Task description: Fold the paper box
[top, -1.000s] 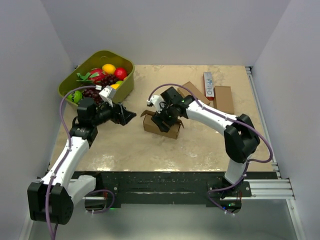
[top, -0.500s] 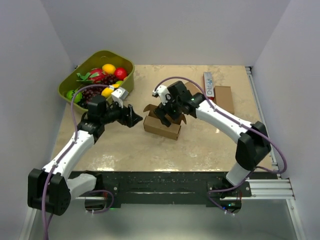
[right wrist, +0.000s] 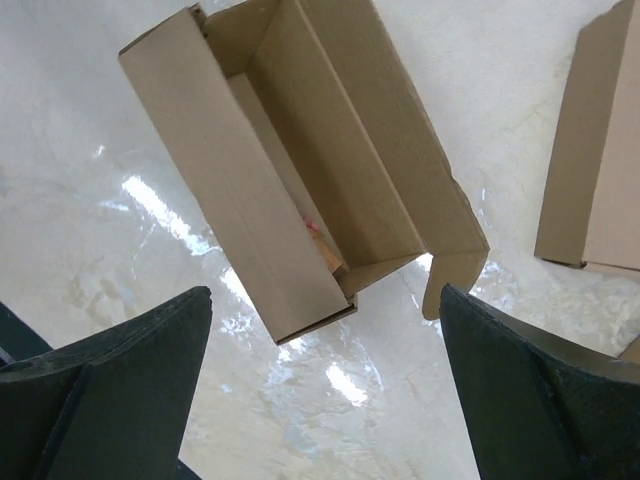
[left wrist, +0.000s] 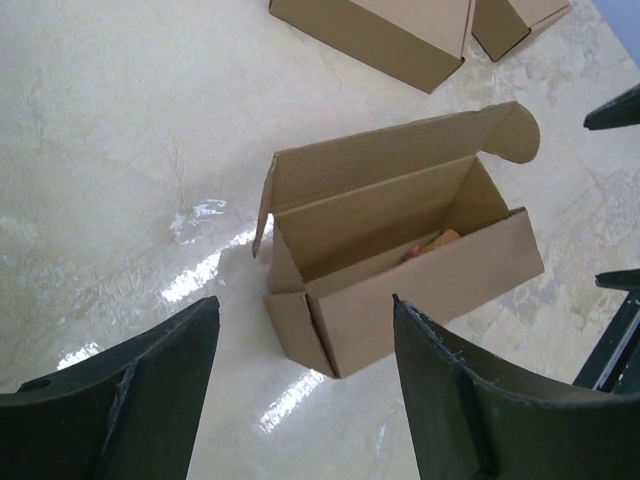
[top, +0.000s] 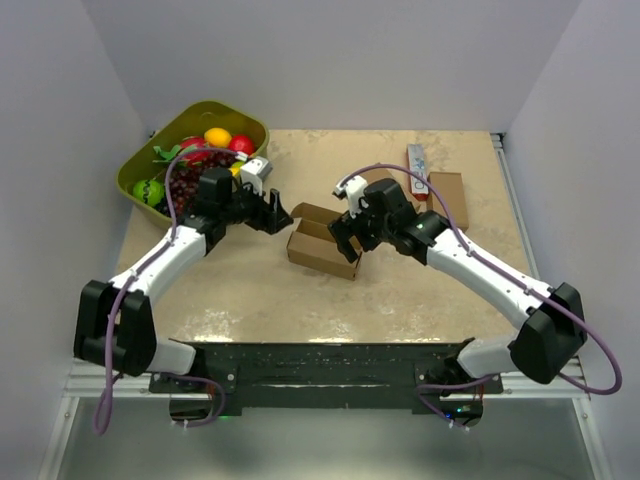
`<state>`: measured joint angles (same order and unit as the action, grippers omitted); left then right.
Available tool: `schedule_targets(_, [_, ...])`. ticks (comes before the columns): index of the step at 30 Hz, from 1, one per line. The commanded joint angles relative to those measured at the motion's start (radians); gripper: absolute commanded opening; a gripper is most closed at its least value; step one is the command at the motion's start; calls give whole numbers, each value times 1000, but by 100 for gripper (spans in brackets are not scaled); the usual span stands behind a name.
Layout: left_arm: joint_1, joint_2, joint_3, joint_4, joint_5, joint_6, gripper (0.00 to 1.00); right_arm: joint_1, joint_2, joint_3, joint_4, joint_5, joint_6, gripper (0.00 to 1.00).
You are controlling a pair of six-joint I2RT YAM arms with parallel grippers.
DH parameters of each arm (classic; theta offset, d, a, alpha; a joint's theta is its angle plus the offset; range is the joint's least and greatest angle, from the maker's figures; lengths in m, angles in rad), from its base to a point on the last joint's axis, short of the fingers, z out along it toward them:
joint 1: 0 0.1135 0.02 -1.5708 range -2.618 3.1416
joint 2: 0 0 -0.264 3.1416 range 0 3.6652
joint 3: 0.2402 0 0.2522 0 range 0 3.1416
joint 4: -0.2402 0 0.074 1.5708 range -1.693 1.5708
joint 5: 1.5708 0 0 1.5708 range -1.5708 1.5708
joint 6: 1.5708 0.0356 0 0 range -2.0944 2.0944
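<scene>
The paper box lies in the middle of the table with its top open and its lid panel standing back. A small orange-red thing shows inside it. My left gripper hovers just left of the box, open, with nothing between its fingers. In the left wrist view the box sits ahead of the left gripper. My right gripper is at the box's right end, open wide and empty. The right wrist view looks down on the box beyond the right gripper, with a small side flap hanging off.
A green basket of fruit stands at the back left, close behind my left arm. Two plain brown boxes and a white-and-red carton lie at the back right. Walls close in the table on three sides.
My left arm has swung right, up to the box's left end. My right gripper has opened wide and drawn back off the box to its right end.
</scene>
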<state>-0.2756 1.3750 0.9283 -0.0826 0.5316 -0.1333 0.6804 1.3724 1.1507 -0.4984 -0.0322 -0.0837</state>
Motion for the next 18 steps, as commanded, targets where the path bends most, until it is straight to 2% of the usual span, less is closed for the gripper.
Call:
schedule_targets(1, [-11,87,79,67,27,32,74,1,-41,-20,93,95,154,99])
schedule_targets(5, [-22,145,129,67,25,44,73,-1,-78,-51,101,160,196,99])
schedule_targets(10, [-25,194,142,130,21,49,71,2,-128,-98,156,34,99,99])
schedule_targets(16, [-54,309,223,146,-10,101,72,14,-46,-74,169,-52,84,99])
schedule_targets(18, [-59,372,256,123,-24,107,72,42,-17,-69,170,-26,61,99])
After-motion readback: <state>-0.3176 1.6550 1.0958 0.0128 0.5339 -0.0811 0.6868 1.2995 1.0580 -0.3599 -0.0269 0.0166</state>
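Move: Some 8 cm to the right of the empty left hand, about 2 cm ahead and 7 cm below, is the paper box's raised lid; the box body lies about 9 cm right, 5 cm back and 12 cm below that hand. A closed brown carton is roughly 23 cm right and 8 cm ahead of the left hand, on the table. From the right hand, the lid is about 6 cm left, 8 cm ahead and 8 cm below. Reaching forward and to the right, the left hand travels about 7 cm while sinking almost 3 cm, its fingers still open, towards the lid's left end. The open right hand stays near the box's right end, drifting about a centimetre right, rising about 2 cm, then easing back left and slightly down as it rolls some 10 degrees. ##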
